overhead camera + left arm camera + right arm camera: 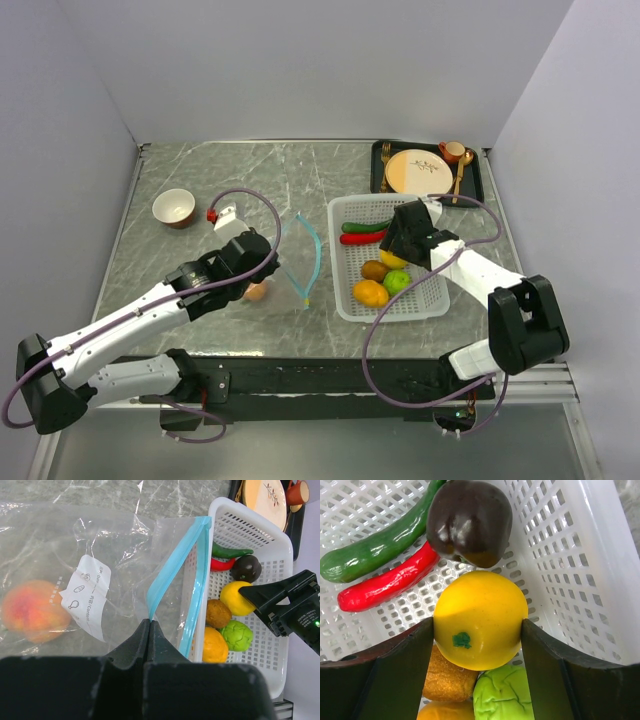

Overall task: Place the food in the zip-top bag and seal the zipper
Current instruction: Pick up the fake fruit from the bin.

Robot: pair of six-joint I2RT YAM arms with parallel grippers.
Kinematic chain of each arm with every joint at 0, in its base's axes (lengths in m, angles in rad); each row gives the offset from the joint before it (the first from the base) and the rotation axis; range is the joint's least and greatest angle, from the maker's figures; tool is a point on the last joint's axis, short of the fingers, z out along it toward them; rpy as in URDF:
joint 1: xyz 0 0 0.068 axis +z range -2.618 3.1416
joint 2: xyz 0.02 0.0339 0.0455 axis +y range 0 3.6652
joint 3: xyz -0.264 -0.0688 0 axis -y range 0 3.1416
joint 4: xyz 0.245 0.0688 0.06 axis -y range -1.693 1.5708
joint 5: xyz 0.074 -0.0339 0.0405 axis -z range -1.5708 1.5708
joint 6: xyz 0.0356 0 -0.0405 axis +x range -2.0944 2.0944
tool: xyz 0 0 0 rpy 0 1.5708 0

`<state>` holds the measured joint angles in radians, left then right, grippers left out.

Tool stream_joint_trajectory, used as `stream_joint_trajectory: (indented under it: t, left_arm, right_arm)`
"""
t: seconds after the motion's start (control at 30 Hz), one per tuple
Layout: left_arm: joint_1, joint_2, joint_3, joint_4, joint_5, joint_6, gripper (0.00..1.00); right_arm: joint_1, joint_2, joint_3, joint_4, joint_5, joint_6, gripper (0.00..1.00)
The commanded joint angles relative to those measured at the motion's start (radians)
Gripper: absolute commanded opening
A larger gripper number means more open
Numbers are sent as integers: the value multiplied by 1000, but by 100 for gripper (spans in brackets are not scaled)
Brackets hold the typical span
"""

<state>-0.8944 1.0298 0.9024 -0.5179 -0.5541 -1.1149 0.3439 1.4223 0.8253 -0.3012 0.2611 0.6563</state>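
The zip-top bag (75, 555) lies clear on the marble, its mouth held up, with a peach-pink fruit (32, 611) inside it. Its light blue zipper (172, 565) stands parted into an open loop (316, 250). My left gripper (150, 622) is shut on the zipper's near edge. Beside the bag, the white mesh basket (341, 300) holds the rest of the food. There my right gripper (477, 625) is shut on a yellow fruit (480, 615), both fingers against its sides. Around it lie a green pepper (370, 555), a red pepper (385, 585), a dark round (470, 520), a brown one (447, 680), a lime-green one (502, 697) and an orange one (445, 712).
A small bowl (174, 207) stands at the back left. At the back right a black tray (478, 188) carries a tan plate (418, 171), a cup (452, 151) and a gold spoon (462, 170). Grey walls close in both sides.
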Motion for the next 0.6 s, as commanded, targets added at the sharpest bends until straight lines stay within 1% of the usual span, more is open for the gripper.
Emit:
stream_joint_trajectory:
  t: [0.0,0.17,0.4,0.57]
  left_arm:
    - [-5,-22,0,7,-10,10,1]
    - [-5,-30,-8,18,-10,13,1]
    - [-5,-13,-8,27,-1,13,1]
    - [-5,-2,-8,38,5,15,1]
  right_arm:
    - [-5,-80,-8,-2,-25,-17,32]
    - [-3,-169,-6,-13,-33,-23,33]
    - [-5,-289,-12,10,-103,-20,34]
    - [-2,-353,-11,66,-256,-11,34]
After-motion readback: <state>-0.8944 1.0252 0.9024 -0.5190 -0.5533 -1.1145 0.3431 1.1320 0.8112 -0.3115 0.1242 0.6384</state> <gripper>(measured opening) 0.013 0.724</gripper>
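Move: My right fingers already grip the yellow fruit, still low in the bin. The open mouth of the bag, where it is to go, lies about 20 cm to my left, level ahead and some 4 cm higher. Around it, the dark fruit sits about 6 cm ahead and 1 cm right, the red pepper 5 cm ahead and 7 left, the brown fruit 3 cm back and 4 left. From my left hand the bag mouth is roughly 5 cm right, level ahead and 8 cm below. I lift the yellow fruit with my right hand, almost straight up by about 8 or 9 cm out of its place among the others, edging a couple of centimetres left towards the bag only late in the rise. As I climb, the fingertips tip upward and the hand's left side rises, some 15 degrees in all; the pinch on both sides of the fruit stays as it was. My left hand stays still and keeps the bag's edge pinched and raised. ##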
